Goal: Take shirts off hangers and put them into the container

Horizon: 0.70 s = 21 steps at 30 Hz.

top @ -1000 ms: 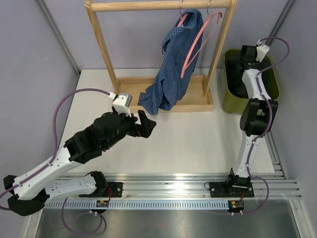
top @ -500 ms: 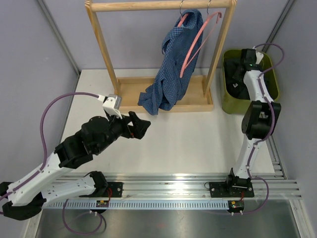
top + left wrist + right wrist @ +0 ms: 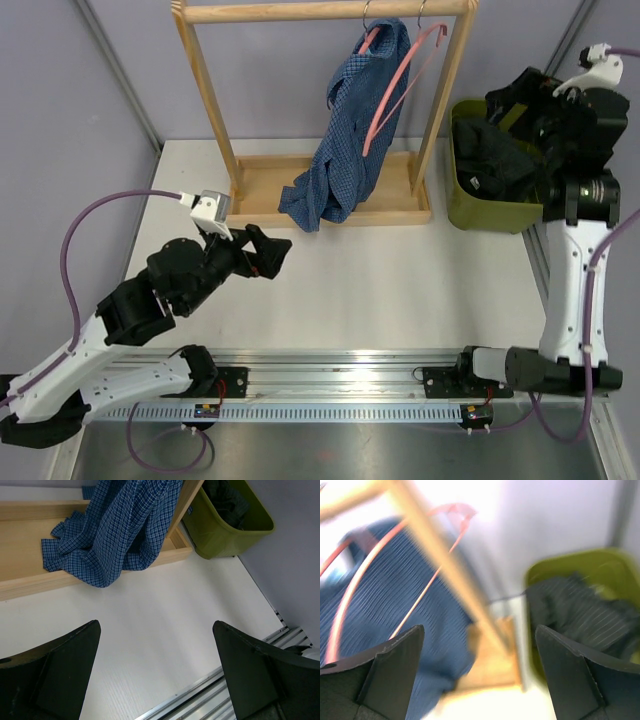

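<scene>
The blue checked shirt [image 3: 345, 150] hangs from a pink hanger [image 3: 371, 41] on the wooden rack, its hem bunched on the rack's base. A second pink hanger [image 3: 400, 95] hangs bare beside it. The black shirt [image 3: 487, 160] lies in the olive-green container [image 3: 497, 217]. My right gripper [image 3: 510, 100] is open and empty, raised above the container; its wrist view is blurred but shows the blue shirt [image 3: 380, 610], a hanger [image 3: 420, 595] and the black shirt [image 3: 580, 615]. My left gripper [image 3: 266, 250] is open and empty over the table, short of the blue shirt [image 3: 115, 535].
The light wooden rack [image 3: 320, 12] stands at the back centre, its right post [image 3: 440, 110] close to the container. Its flat base [image 3: 260, 185] lies on the white table [image 3: 400, 290]. A metal rail [image 3: 340, 375] runs along the near edge.
My right gripper has opened, risen out of the container and swung right, leaving the black shirt inside. My left gripper has drawn back a little to the left.
</scene>
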Tool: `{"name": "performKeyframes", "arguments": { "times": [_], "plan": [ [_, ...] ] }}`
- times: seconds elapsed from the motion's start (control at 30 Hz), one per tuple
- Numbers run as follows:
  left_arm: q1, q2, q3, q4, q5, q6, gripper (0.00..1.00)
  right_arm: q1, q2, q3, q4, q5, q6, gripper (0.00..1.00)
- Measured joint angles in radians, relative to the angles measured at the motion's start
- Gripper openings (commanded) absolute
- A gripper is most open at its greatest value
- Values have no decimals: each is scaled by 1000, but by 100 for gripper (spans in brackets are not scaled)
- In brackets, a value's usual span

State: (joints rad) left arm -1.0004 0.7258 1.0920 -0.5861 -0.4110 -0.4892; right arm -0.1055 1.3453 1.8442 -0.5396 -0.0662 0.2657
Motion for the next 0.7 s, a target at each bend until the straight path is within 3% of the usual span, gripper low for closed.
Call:
{"name": "performKeyframes", "arguments": {
  "times": [0.13,0.27,0.47,0.7],
  "plan": [
    [0,-21,4,1,-17,15,99,5,-226,-261,11,-185,32,99],
    [0,-26,11,5,-20,27,99,14,-354,-386,-23,-340,62,99],
    [0,-7,13,10,-16,37,99,19,-438,-425,-69,-503,84,100],
    [1,37,48,13,-10,37,99,25,-402,-363,-196,-541,40,100]
  ]
}}
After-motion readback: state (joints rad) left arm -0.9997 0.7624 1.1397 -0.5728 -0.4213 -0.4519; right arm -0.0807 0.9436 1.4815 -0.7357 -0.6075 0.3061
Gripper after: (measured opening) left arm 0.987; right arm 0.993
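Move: The blue checked shirt on its hanger is next for my right hand: some 24 cm to the left, about 3 cm farther out, its middle roughly 15 cm lower. The empty pink hanger is nearer, about 17 cm left, 3 cm ahead and level, and the rack's right post 9 cm left, 5 cm ahead. The container sits about 12 cm ahead, 9 cm right and 40 cm below. From my left hand the shirt is about 24 cm ahead, 16 cm right, near its height. Open and empty, I pull my right hand back about 14 cm and 11 cm to the left, sinking some 6 cm, away from the container and round to the near side of the rack. As I go I swing the wrist about 30 degrees counter-clockwise and tip it slightly down until the fingers face the blue shirt, easing off as I get there; fingers stay wide, touching nothing. ##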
